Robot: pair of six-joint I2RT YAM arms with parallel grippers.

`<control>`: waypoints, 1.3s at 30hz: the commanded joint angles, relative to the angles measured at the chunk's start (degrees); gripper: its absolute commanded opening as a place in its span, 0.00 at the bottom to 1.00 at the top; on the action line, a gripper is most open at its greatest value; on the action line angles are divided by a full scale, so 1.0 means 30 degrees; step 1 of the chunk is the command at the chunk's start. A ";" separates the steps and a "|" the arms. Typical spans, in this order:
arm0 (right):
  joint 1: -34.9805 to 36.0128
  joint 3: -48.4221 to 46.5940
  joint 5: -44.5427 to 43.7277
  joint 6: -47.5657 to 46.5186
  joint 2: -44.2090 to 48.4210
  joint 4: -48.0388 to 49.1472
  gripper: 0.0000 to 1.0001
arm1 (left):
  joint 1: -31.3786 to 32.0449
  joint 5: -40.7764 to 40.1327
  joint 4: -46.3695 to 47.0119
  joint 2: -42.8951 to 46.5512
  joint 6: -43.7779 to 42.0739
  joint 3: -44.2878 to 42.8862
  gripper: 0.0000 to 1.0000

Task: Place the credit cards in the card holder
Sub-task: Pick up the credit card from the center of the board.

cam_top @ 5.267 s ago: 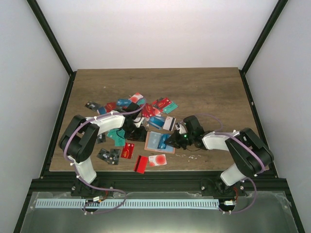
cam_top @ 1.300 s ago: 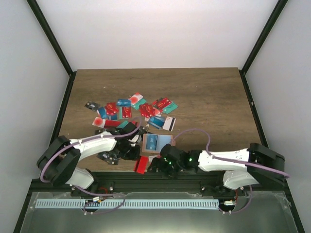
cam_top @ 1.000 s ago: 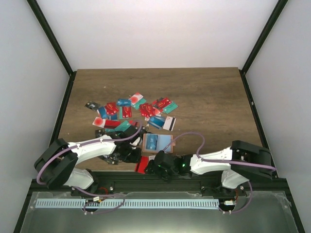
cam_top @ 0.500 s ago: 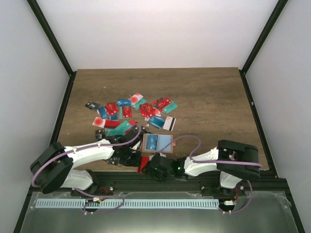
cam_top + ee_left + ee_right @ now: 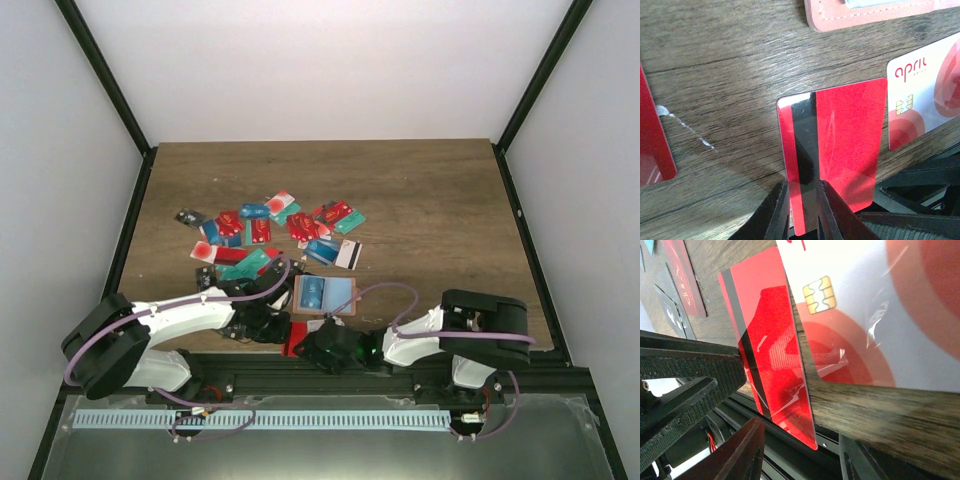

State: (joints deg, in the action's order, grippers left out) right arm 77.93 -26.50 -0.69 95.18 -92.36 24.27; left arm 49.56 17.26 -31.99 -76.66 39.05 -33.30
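A red credit card (image 5: pixel 293 338) with a black stripe lies at the table's front edge, one end hanging over it. My left gripper (image 5: pixel 275 328) is nearly shut, and its fingertips (image 5: pixel 785 192) rest on the red credit card (image 5: pixel 850 145) along the stripe. My right gripper (image 5: pixel 318 350) comes in from beyond the edge. Its jaws stand apart around the overhanging end of the red card (image 5: pixel 775 360), not touching it. A white card with red circles (image 5: pixel 925 100) lies beside it. The tan card holder (image 5: pixel 325 311) sits just behind with a teal card on it.
Several more credit cards (image 5: pixel 270 225) are scattered across the middle of the table, in red, teal and blue. Another red card (image 5: pixel 652 145) lies left of my left gripper. The black frame rail (image 5: pixel 420 370) runs under the table's front edge.
My right gripper has slid left along the front edge to the red card and its jaws have opened. My left gripper has settled on the card and kept its narrow gap.
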 commanded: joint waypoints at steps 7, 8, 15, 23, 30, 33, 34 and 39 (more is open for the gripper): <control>-0.0155 -0.0534 -0.0020 -0.0666 -0.1875 0.1205 0.38 | 0.0261 -0.0054 -0.0327 0.0124 0.0225 0.0156 0.18; -0.0147 -0.0577 -0.0007 -0.0659 -0.1968 0.1274 0.37 | 0.0314 -0.0037 -0.0397 0.0139 0.0223 0.0170 0.18; -0.0162 -0.0622 -0.0177 -0.0346 -0.2117 0.1150 0.31 | 0.0428 -0.0213 -0.0651 0.0455 0.0466 0.0425 0.18; -0.0147 -0.0687 0.0913 -0.0375 -0.2837 0.1692 0.18 | 0.0526 -0.0312 -0.0693 0.1121 0.1205 0.0400 0.18; -0.0440 -0.1311 0.2101 -0.2569 -0.2423 0.1050 0.05 | 0.0598 -0.2294 -0.2402 0.4570 0.3038 0.0141 0.18; -0.0753 -0.2896 0.3063 -0.4864 -0.2506 -0.0770 0.01 | 0.0586 -0.3663 -0.4288 0.6509 0.3698 -0.0560 0.20; -0.0771 -0.3450 0.3308 -0.5626 -0.2479 -0.1441 0.01 | 0.0585 -0.4107 -0.5149 0.7097 0.3850 -0.0864 0.20; -0.0719 -0.4675 0.3997 -0.8246 -0.1252 -0.2702 0.01 | 0.0549 -0.5768 -0.7713 0.9689 0.4646 -0.2647 0.23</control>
State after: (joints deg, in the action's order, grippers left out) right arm 75.85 -38.39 9.21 79.31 -98.91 23.16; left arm 51.05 5.74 -46.98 -52.18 49.87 -36.86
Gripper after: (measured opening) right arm 0.028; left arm 0.224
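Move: Lying under the left fingertips, the red card with the black stripe has its middle about 2 cm to their right and 1 cm ahead; from the right hand, waiting at the near right corner, that middle is some 3 cm ahead and 2 cm left. From the left hand, the april card lies about 5 cm ahead and 9 cm right, the open card holder 11 ahead and 10 right, and another red card 5 ahead and 8 left. Closing from under half open, the right fingers creep about 2 cm left and pinch the striped card by its near right part, while the left fingertips stay on its left part, easing back barely 1 cm. Then the left hand lifts off, about 8 cm up and 3 cm left, and the right carries the card some 4 cm farther left and 3 cm up, turning about 15 degrees counter-clockwise. ##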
